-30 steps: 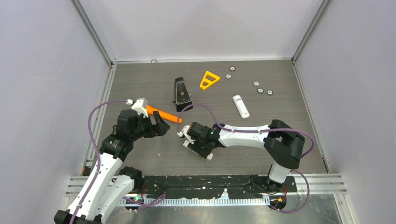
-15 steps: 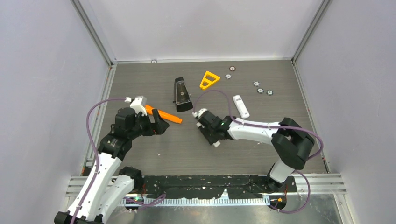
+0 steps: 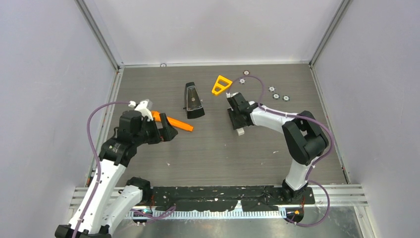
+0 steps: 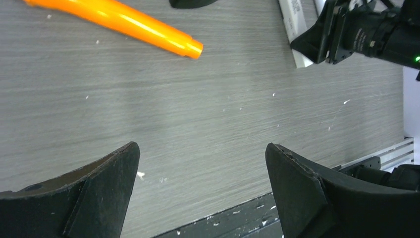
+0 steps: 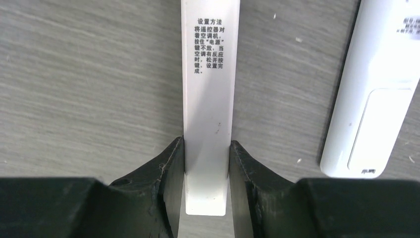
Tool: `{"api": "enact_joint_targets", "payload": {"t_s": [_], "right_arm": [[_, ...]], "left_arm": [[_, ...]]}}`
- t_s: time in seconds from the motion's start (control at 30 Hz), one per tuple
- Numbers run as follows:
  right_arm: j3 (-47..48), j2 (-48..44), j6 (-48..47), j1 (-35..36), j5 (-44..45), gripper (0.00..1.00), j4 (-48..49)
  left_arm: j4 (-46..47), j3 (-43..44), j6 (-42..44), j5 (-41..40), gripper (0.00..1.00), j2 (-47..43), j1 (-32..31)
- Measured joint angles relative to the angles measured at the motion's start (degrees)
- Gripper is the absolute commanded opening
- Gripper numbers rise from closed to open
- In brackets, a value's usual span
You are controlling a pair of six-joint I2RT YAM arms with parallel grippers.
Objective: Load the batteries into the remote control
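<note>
My right gripper [image 5: 207, 144] is shut on a thin white remote [image 5: 210, 74] with printed Chinese text, holding it near one end low over the table. In the top view this gripper [image 3: 236, 119] is right of centre, and one end of the held remote [image 3: 240, 132] sticks out. A second white remote [image 5: 369, 94] lies just to the right; in the top view my arm hides it. My left gripper [image 4: 200, 146] is open and empty above bare table, at the left in the top view [image 3: 167, 132]. No batteries are in view.
A long orange pen-like tool [image 3: 173, 122] lies by the left gripper and also shows in the left wrist view [image 4: 119, 22]. A black wedge [image 3: 193, 100], a yellow triangle [image 3: 221, 84] and several silver discs [image 3: 276, 95] lie at the back.
My right arm has swung from the table's near middle to the back right, carrying the white remote up beside the second remote. The left arm has barely moved.
</note>
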Motion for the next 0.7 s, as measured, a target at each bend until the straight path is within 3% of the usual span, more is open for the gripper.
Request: {"api": "enact_joint_targets", "payload": {"t_s": [0.2,0.37,0.5,0.7], "right_arm": [[2.6,1.9,0.9,-1.2,-0.4,0.74,0.2],[2.3,-0.3,3.9,-1.4,0.5,0.98,-1.4],[0.5,-10.6,6.7,-1.6,1.3,0.96,-3.4],[-3.1,-38.1,11.1,-1.6,7.3,0.95,-6.4]], "left_arm": [[-3.0,-0.2,-0.3,-1.4,1.0,-4.2,0.0],[-4.1,-0.5,0.1,-1.2,1.0,-10.2,0.0],[-6.5,-0.2,0.2,-1.0,1.0,-14.8,0.0],[-13.9,5.0,0.5,-3.6,1.0,-20.0,0.0]]}}
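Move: The right fingers hold the narrow white remote near its near end, its middle some 2 cm ahead of the hand and about level with it. The rounded remote lies about 5 cm ahead and 8 cm to the hand's right; the metronome is some 10 cm ahead and 20 cm left, the yellow triangle 18 cm ahead and 7 cm left. From the raised left hand, the narrow remote is roughly 11 cm ahead, 28 cm right and 18 cm below. The right hand, still pinching the narrow remote, eases it forward a last 1.5 cm beside the rounded one, then opens from under half to nearly full and lets go, lifting steeply off it by about 20 cm while drawing some 4 cm back and 5 cm right, the fingers swinging up to point more forward. The left hand, empty and wide open, withdraws about 7 cm back, 5 cm up and a little left, its fingers tipping up some 10 degrees. ##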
